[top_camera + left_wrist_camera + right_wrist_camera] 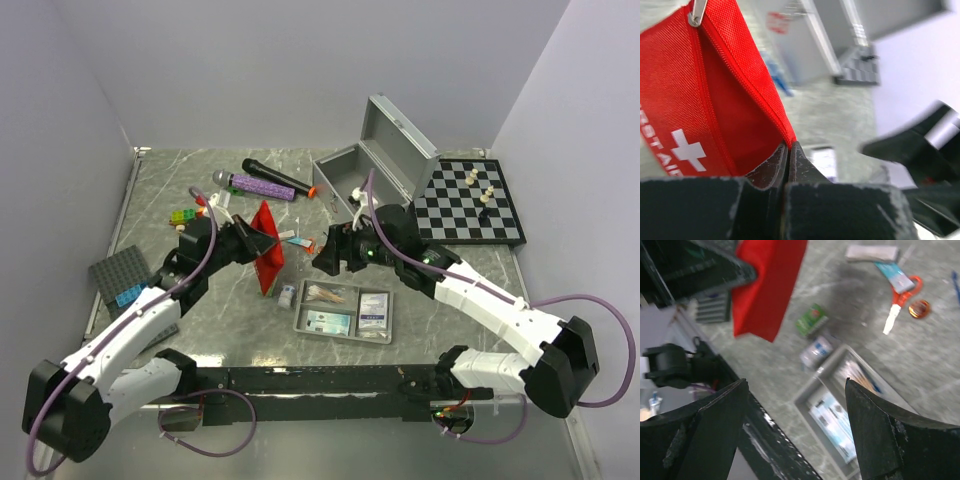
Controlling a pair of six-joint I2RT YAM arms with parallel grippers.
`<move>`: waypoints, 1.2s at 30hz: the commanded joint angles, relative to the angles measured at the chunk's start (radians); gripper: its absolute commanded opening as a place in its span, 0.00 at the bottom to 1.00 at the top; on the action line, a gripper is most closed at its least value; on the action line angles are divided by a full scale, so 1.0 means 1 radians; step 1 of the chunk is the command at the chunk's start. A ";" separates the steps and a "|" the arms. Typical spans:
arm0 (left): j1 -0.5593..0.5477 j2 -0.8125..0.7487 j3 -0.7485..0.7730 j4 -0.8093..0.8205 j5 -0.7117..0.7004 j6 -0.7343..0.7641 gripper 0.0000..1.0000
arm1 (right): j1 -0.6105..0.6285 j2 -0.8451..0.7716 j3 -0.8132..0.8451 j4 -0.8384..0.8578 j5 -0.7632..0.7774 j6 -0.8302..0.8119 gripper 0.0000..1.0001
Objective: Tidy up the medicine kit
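Note:
A red pouch [266, 245] with a white cross hangs lifted above the table, left of centre. My left gripper [258, 243] is shut on its zipper edge; in the left wrist view the jaws [788, 146] pinch the hem of the pouch [715, 100]. My right gripper [324, 260] stands open and empty beside it, over the grey divided tray [303, 306]. In the right wrist view that gripper [795, 382] frames the tray [810, 390], the pouch [770, 285], a green packet [811, 319] and a small white container [816, 351]. The silver case [350, 172] stands open at the back.
A chessboard [470, 200] with pieces lies at the right. Two microphones [262, 186] lie at the back left, with coloured blocks [183, 215] nearby. A dark studded plate [122, 275] lies at the left edge. Orange-handled scissors [900, 297] and a small round tin [919, 309] lie beyond the tray.

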 commanded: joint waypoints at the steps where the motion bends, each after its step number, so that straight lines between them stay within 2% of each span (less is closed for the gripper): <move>1: -0.073 -0.042 0.022 0.099 -0.004 -0.056 0.01 | 0.022 0.023 0.104 0.084 -0.105 0.028 0.85; 7: -0.128 -0.012 0.052 0.110 -0.029 -0.075 0.01 | 0.092 0.067 0.198 -0.010 -0.029 -0.031 0.85; 13: -0.165 -0.012 0.057 0.131 -0.081 -0.098 0.01 | 0.134 0.124 0.221 -0.049 0.034 -0.024 0.83; 22: -0.188 -0.024 0.071 0.141 -0.098 -0.107 0.01 | 0.142 0.191 0.261 -0.074 0.091 -0.009 0.73; 31: -0.211 -0.023 0.057 0.156 -0.096 -0.112 0.01 | 0.143 0.230 0.270 -0.032 0.071 -0.005 0.56; 33: -0.216 -0.024 0.055 0.159 -0.099 -0.109 0.01 | 0.143 0.241 0.275 -0.035 0.071 -0.007 0.48; 36: -0.216 -0.024 0.058 0.151 -0.101 -0.104 0.01 | 0.143 0.238 0.267 -0.035 0.068 -0.010 0.31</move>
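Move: The left hand already pinches the red first aid bag by an edge; the right gripper it is taken to stands about 12 cm to its right and 4 cm nearer the base, level in height. From the right hand, the hanging bag's middle is some 12 cm left, 3 cm ahead and 3 cm below. On the table about 18 cm below the right hand lie the white bottle, 8 cm left and 3 cm back, the tray, 4 cm right and 7 cm back, and the scissors, 3 cm left and 8 cm ahead. Leftward and up, the right hand arcs towards the hanging bag, rising about 5 cm and sinking back to its starting height some 6 cm farther left; on the way down its fingers start closing from wide to about half, ending astride the bag's lower end. The left hand keeps its shut grip and carries the bag about 5 cm right to meet them, also rising and drawing back a little. ##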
